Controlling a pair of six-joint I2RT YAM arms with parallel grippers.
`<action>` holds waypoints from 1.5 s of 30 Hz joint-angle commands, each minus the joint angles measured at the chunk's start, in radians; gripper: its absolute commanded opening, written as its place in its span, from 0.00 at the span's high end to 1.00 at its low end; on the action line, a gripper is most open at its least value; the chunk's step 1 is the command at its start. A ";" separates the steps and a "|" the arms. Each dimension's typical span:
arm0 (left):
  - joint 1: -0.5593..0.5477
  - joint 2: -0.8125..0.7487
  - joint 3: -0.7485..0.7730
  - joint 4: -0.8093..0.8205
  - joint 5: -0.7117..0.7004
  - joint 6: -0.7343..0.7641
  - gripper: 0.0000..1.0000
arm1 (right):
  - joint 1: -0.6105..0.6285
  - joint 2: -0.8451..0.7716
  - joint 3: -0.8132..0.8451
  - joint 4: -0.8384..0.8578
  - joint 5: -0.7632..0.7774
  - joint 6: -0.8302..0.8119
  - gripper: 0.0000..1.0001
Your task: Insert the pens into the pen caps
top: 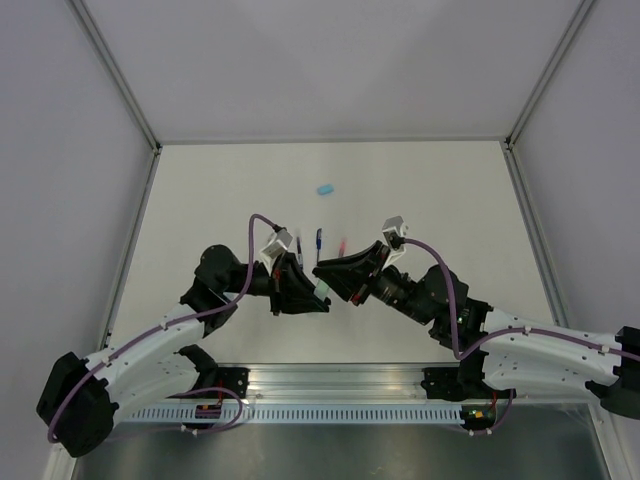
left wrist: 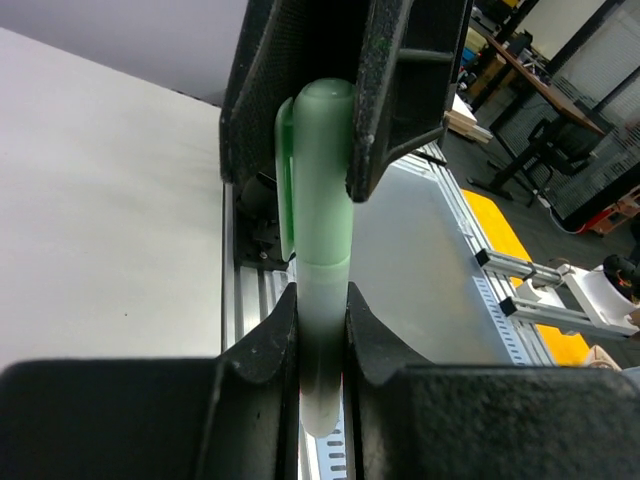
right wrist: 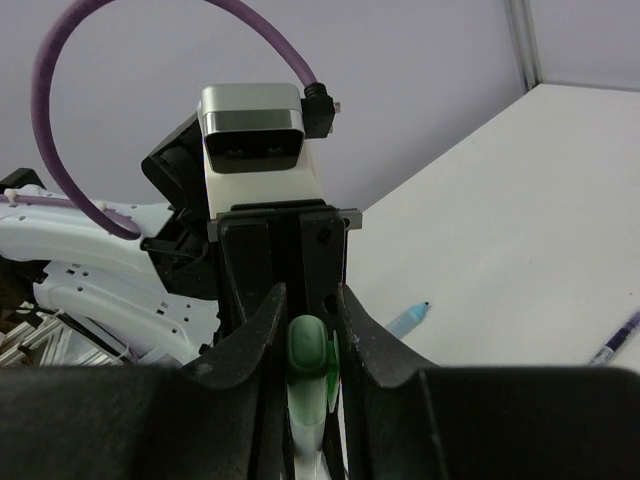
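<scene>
A pale green marker point(left wrist: 322, 300) is held between both grippers above the table's middle; it shows faintly in the top view point(top: 322, 291). My left gripper point(left wrist: 322, 310) is shut on its pale body. A greener cap with a clip point(left wrist: 322, 170) sits on the marker's far end, and my right gripper point(right wrist: 308, 325) is shut on that cap point(right wrist: 307, 345). In the top view the left gripper point(top: 306, 287) and right gripper point(top: 336, 280) meet tip to tip. A dark blue pen point(top: 318, 240) and a pink pen point(top: 342, 245) lie just beyond them.
A small light blue piece point(top: 324, 188) lies farther back on the white table point(top: 450, 200). A pale blue marker point(right wrist: 408, 319) and a thin dark pen point(right wrist: 618, 340) lie on the table in the right wrist view. Grey walls enclose the table; the aluminium base rail point(top: 330, 385) runs along the near edge.
</scene>
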 commanded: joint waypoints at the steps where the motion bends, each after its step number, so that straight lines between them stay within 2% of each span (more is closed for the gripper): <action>1: 0.129 0.016 0.119 0.182 -0.225 -0.076 0.98 | 0.049 0.010 -0.089 -0.253 -0.201 0.072 1.00; 4: 0.162 0.056 0.111 0.229 -0.225 -0.113 0.98 | 0.051 0.010 -0.109 -0.209 -0.221 0.099 1.00; 11: 0.169 0.142 0.110 0.302 -0.253 -0.142 0.98 | 0.069 0.092 -0.207 0.069 -0.187 0.190 1.00; 15: 0.178 0.156 0.114 0.314 -0.254 -0.151 0.98 | 0.072 0.132 -0.229 0.164 -0.221 0.210 1.00; 22: 0.210 0.190 0.131 0.282 -0.197 -0.175 0.98 | 0.080 0.079 -0.183 0.017 -0.170 0.162 1.00; 25: 0.207 0.199 0.124 0.288 -0.148 -0.190 0.98 | 0.079 0.014 -0.104 -0.111 -0.055 0.125 1.00; 26: 0.206 0.196 0.124 0.279 -0.121 -0.193 0.98 | 0.080 0.001 -0.024 -0.218 -0.003 0.113 1.00; 27: 0.204 0.190 0.122 0.258 -0.115 -0.182 0.98 | 0.079 -0.018 0.017 -0.262 0.107 0.077 0.99; 28: 0.199 0.169 0.121 0.227 -0.116 -0.165 0.98 | 0.077 -0.024 0.060 -0.299 0.161 0.055 0.81; 30: 0.195 0.139 0.108 0.111 -0.142 -0.101 0.98 | 0.077 -0.032 0.176 -0.392 0.329 0.012 0.72; 32: 0.195 0.100 0.101 0.025 -0.185 -0.040 0.98 | 0.069 -0.030 0.280 -0.447 0.420 -0.020 0.60; 33: 0.195 0.092 0.094 -0.046 -0.197 -0.020 0.98 | 0.066 -0.029 0.312 -0.486 0.506 -0.036 0.59; 36: 0.195 0.084 0.091 -0.175 -0.282 0.043 0.98 | 0.060 -0.035 0.415 -0.586 0.624 -0.051 0.54; 38: 0.195 0.113 0.097 -0.203 -0.340 0.049 0.98 | 0.062 -0.077 0.429 -0.641 0.719 -0.040 0.46; 40: 0.190 0.153 0.116 -0.236 -0.384 0.040 0.98 | 0.060 -0.124 0.383 -0.656 0.762 -0.037 0.40; 43: 0.157 0.274 0.220 -0.403 -0.510 0.054 0.98 | 0.062 -0.232 0.272 -0.652 0.792 -0.030 0.39; 45: 0.117 0.384 0.301 -0.457 -0.625 0.054 0.98 | 0.062 -0.309 0.210 -0.650 0.835 -0.022 0.39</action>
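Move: The green cap, already between the right fingers and over the pen's upper end, sits about 6 cm above and 4 cm ahead of the left hand. On the table some 26 cm below that hand, the blue pen lies about 25 cm ahead and 2 cm left, the black pen 25 ahead and 7 left, the pink pen 24 ahead and 5 right. From the right hand, the green pen's barrel is about 5 cm below and 3 cm back, with no sideways offset. Forward about 3 cm and slightly down go both hands together, the right sinking a little more and pressing the cap down onto the green pen. The right fingers then open off the cap, and that hand pulls away right and up, swinging clockwise. The left keeps its pinch on the barrel, springs up a little, then carries the pen some 12 cm forward and down towards the three pens, turning about 30 degrees counter-clockwise and tipping down. ##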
